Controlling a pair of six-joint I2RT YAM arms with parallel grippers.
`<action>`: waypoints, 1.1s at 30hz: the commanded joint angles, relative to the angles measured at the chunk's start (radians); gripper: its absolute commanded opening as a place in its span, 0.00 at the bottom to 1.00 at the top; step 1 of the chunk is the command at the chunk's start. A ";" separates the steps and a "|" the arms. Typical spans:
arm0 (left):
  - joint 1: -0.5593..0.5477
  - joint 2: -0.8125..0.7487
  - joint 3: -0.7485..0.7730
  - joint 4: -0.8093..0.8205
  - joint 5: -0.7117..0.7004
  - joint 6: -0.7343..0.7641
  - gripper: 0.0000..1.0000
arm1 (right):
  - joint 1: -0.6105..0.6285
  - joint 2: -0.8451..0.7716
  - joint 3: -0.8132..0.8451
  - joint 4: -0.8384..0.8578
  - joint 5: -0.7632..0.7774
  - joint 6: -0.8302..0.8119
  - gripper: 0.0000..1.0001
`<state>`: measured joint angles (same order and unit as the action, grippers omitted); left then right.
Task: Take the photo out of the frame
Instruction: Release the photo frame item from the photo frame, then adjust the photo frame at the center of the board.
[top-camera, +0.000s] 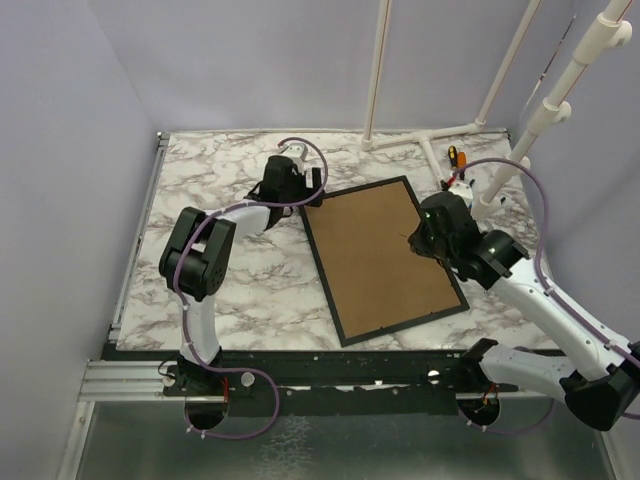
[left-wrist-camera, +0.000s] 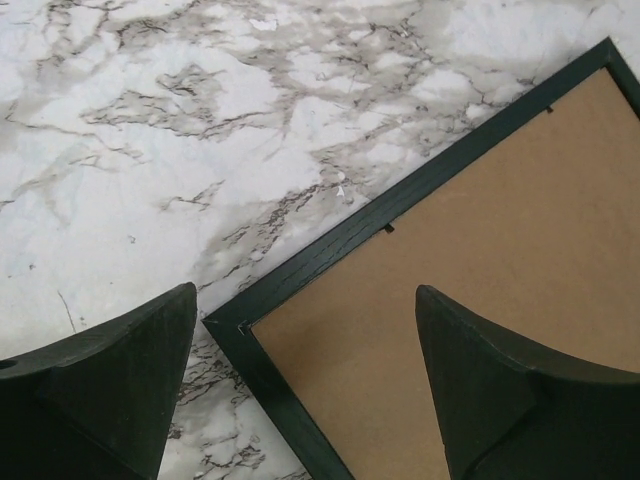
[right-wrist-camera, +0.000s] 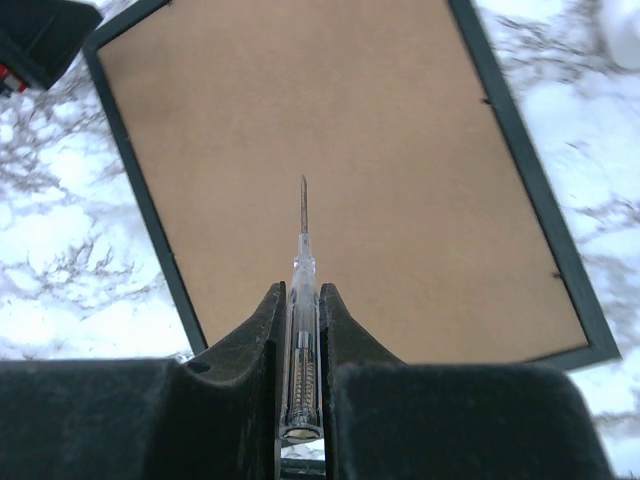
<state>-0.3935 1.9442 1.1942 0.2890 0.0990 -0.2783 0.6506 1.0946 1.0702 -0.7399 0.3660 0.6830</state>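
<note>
The frame (top-camera: 380, 258) lies face down on the marble table, its brown back up inside a thin black border. The photo is hidden under that back. My left gripper (top-camera: 298, 192) hovers over the frame's far left corner (left-wrist-camera: 235, 325), jaws open wide, one finger (left-wrist-camera: 130, 380) over the marble and the other over the brown back, holding nothing. My right gripper (top-camera: 425, 235) is at the frame's right edge, shut on a clear-handled screwdriver (right-wrist-camera: 302, 262). The screwdriver's thin metal tip points out over the brown back (right-wrist-camera: 330, 130).
A white pipe stand (top-camera: 430, 140) rises at the back right, with an orange-handled tool (top-camera: 453, 155) beside its foot. The table's raised left rail (top-camera: 140, 240) and the dark front rail (top-camera: 340, 370) bound the marble surface.
</note>
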 joint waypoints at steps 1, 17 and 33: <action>0.004 0.046 0.073 -0.086 0.108 0.155 0.88 | -0.001 -0.070 -0.024 -0.199 0.151 0.141 0.01; 0.004 0.257 0.349 -0.336 0.283 0.361 0.74 | 0.000 -0.040 -0.018 -0.692 0.062 0.433 0.00; 0.005 0.247 0.358 -0.411 0.150 0.360 0.35 | -0.001 -0.101 -0.082 -0.558 -0.012 0.417 0.01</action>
<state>-0.3889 2.2108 1.5764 -0.0643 0.2985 0.0769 0.6506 0.9752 1.0115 -1.3296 0.3756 1.0847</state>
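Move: The far rail of the photo frame, just right of its far left corner, lies about 2 cm ahead of the left hand, 3 cm to its right and 6 cm below. That corner is some 2 cm ahead and 2 cm left; the rail's first tab is 3 cm ahead and 7 cm right. For the right hand, holding a thin screwdriver, the near rail's right-hand tab is roughly 6 cm back, 6 cm right and 17 cm down, the near right corner 4 cm back and 13 cm right. Sinking some 5 cm onto the frame's far rail beside the left corner, the left hand edges right and a little forward, turns about 20 degrees clockwise and closes its wide-open fingers to straddle the rail. Meanwhile the right hand keeps the screwdriver and sweeps back about 11 cm, also right and down, towards the near rail's right-hand tab, tipping the blade steeper and turning it clockwise. ##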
